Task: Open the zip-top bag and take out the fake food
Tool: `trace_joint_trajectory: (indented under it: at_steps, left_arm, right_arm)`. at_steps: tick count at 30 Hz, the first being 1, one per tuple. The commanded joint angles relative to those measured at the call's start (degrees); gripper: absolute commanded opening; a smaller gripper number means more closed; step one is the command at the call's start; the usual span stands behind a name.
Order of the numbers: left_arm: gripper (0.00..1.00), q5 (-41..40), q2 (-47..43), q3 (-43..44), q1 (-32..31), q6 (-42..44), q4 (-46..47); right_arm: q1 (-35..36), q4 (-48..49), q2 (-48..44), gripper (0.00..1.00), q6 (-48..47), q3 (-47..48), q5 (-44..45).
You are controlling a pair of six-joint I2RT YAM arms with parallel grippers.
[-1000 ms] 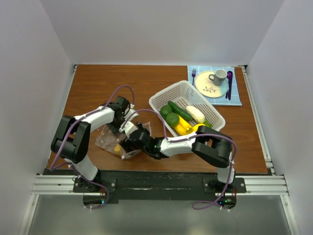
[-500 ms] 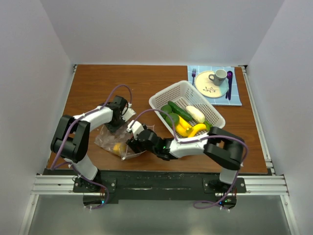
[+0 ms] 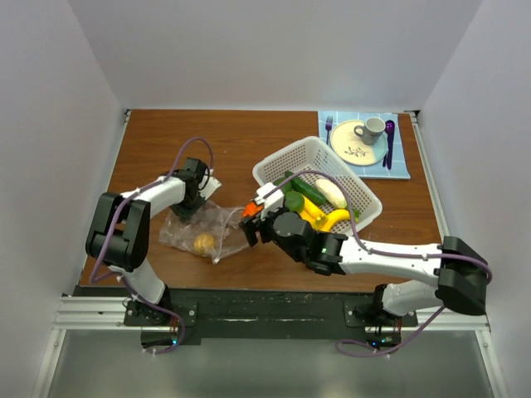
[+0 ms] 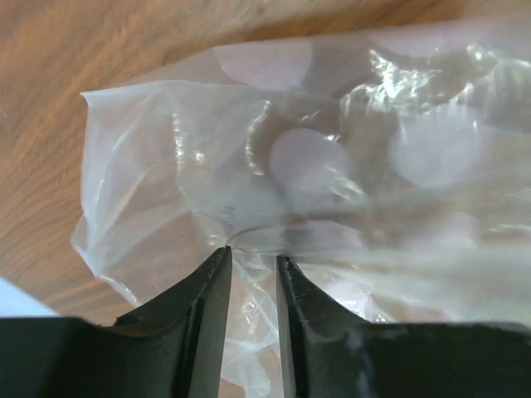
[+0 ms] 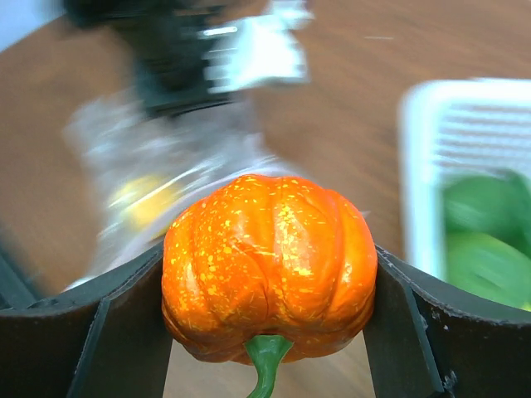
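Observation:
The clear zip-top bag [image 3: 217,225] lies crumpled on the table's left front, with a yellow piece of fake food [image 3: 204,243] inside it. At the bag's far edge my left gripper [image 3: 194,202] is slightly open over it, and the left wrist view shows its film [image 4: 332,166] loose beneath the parted jaws of the left gripper [image 4: 253,255]. My right gripper [image 3: 253,217] hangs between bag and basket, shut on an orange pumpkin [image 5: 270,265] with a green stem. Behind the pumpkin, the right wrist view shows the blurred bag [image 5: 141,157].
A white perforated basket [image 3: 274,166] right of centre holds green limes, a cucumber, yellow bananas and a white piece [image 3: 332,193]. At the back right, a cream plate [image 3: 355,148] with a grey mug, a fork and a purple spoon sits on a blue cloth.
My right gripper has pulled out of the bag with the orange pumpkin and moved right toward the basket. The left gripper shifted slightly back and left, slightly open over the bag.

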Motion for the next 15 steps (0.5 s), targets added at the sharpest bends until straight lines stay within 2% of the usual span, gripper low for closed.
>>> trace_joint_trajectory:
  at_steps: [1, 3, 4, 7, 12, 15]
  left_arm:
    - [0.38, 8.69, -5.63, 6.71, 0.46, -2.61, -7.98]
    - [0.43, 11.24, -7.92, 10.67, 0.55, -2.78, -12.38]
    - [0.48, 11.86, -10.02, 11.81, 0.55, -2.7, -13.63]
    - [0.52, 13.71, -13.81, 14.54, 0.46, -1.64, -17.94]
    - [0.55, 16.87, -18.83, 12.0, 0.46, 0.2, -20.49]
    - [0.51, 19.42, -20.06, 7.7, 0.46, 1.26, -20.33]
  right_arm:
    - [-4.24, -9.01, -5.22, 0.22, 5.7, -1.37, 23.04]
    - [-6.89, -12.19, -6.02, 0.3, 10.27, -1.37, 26.65]
    - [-9.42, -15.51, -5.94, 0.49, 11.15, -0.93, 27.88]
    - [-13.65, -24.4, -4.54, 0.99, 17.13, 1.69, 30.26]
    - [-14.72, -29.95, -1.98, 0.99, 18.9, 4.69, 28.51]
    - [-13.67, -27.43, -3.82, 0.99, 16.27, 4.96, 24.47]
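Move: The right hand holds the pumpkin. The middle of the white basket lies about 18 cm to its right, 12 cm farther out and 15 cm below; in the basket, the nearer green avocado is some 12 cm right and 10 cm ahead of the hand, the white eggplant about 22 cm right and 13 cm ahead. From the left hand, low at the bag, the yellow fruit inside is roughly 7 cm right and 8 cm back, and the basket middle about 40 cm right, 5 cm ahead. Swinging fast to its right and forward, about 17 cm and 7 cm, the right hand carries the pumpkin over the basket, turning some 40 degrees clockwise and sinking a little towards the end; there the fingers open wide and let go. The left hand opens off the bag film and rises about 13 cm, drifting left as it tilts. ##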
